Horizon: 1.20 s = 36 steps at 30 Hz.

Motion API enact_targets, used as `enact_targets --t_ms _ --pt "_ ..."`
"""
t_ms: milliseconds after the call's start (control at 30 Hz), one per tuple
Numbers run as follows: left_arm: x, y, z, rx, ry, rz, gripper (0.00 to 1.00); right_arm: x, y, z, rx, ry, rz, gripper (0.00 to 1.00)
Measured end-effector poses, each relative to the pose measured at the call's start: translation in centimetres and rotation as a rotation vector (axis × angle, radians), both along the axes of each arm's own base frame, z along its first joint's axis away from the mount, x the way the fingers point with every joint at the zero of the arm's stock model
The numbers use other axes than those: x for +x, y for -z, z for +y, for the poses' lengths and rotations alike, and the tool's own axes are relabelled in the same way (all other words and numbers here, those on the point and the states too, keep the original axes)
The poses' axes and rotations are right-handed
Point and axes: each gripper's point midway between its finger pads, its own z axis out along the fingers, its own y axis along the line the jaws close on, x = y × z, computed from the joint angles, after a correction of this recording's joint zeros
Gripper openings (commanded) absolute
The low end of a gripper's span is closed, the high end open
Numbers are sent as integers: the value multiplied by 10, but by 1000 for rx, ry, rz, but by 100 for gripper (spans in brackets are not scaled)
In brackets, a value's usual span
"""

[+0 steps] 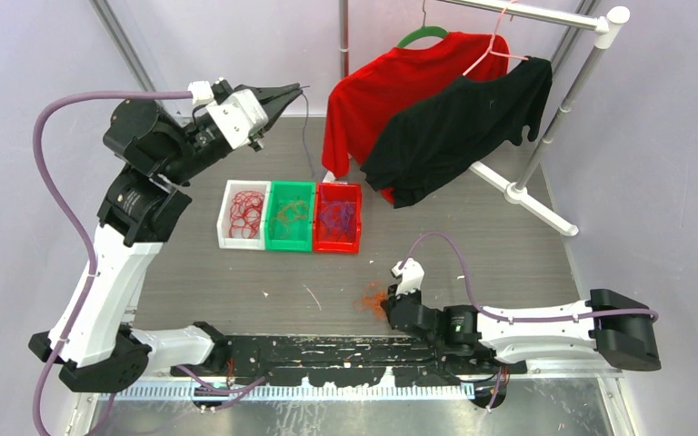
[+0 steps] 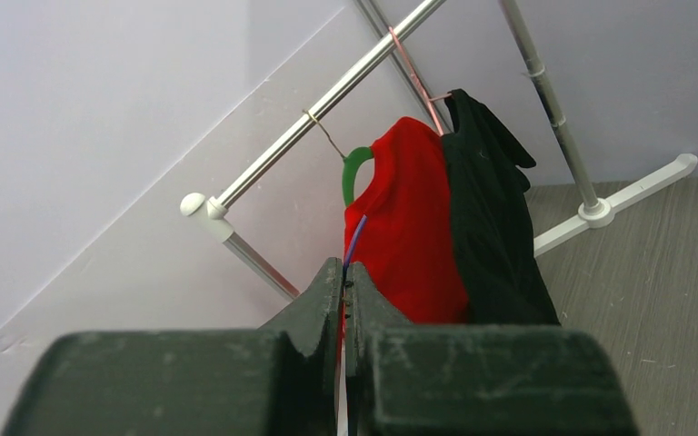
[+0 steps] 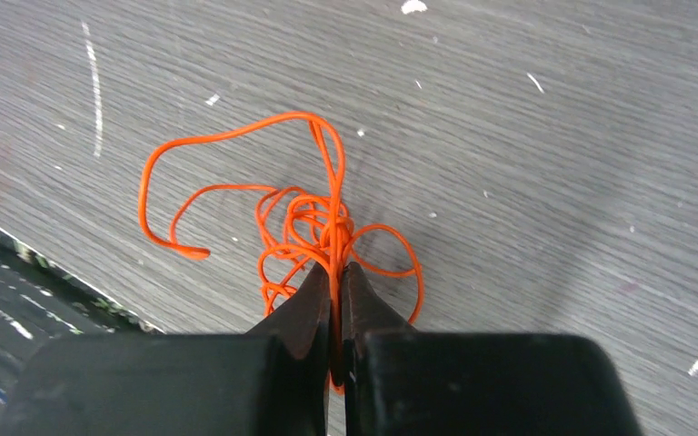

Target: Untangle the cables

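My left gripper is raised at the back of the table, shut on a thin purple cable that hangs from its tips toward the table. In the left wrist view the jaws pinch that cable, which sticks out above them. My right gripper is low near the table's front edge, shut on a small orange cable tangle. In the right wrist view its tips clamp strands of the orange tangle, whose loops lie spread on the table.
Three bins stand side by side mid-table: a white bin with red cables, a green bin with orange cables and a red bin with purple cables. A garment rack at the back right holds a red shirt and a black shirt.
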Motion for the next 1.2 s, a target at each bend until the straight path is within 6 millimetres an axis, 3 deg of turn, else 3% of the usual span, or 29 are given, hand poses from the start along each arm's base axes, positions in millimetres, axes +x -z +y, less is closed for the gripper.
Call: enact_targets --t_ms 100,400,700,1033,1200 --pt "5 3 -4 5 0 8 0 2 -10 11 50 -13 -21 46" --pt "33 29 -23 43 -2 52 0 5 -50 35 174 -79 -97 65" --pt "73 80 -47 118 -19 138 0 8 -87 32 299 -67 -147 66" --pt "98 109 -55 167 -60 144 0 10 -92 16 279 -36 -156 65" --pt "107 143 -59 208 -72 197 0 10 -115 5 315 -4 -147 64"
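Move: The left hand, holding the purple cable up high, has the red bin about 9 cm ahead, 5 cm to its right and some 55 cm below. The green bin lies directly left of the red one, about 10 cm from it centre to centre, and the white bin another 10 cm on. The right hand is low at the orange cable, whose heap centres 1 cm ahead, 4 cm to its left and 2 cm below; the red bin is about 20 cm ahead of it and 11 cm left. Down and forward, with some drift to the right, the left hand carries the purple cable roughly 19 cm towards the red bin, fingers staying shut while they tip from slightly upward to about level. Meanwhile the right hand opens wide, lets go of the orange cable and rises about 11 cm away from the heap, swinging a few centimetres left and back again, its left side rolling up nearly 20 degrees. ##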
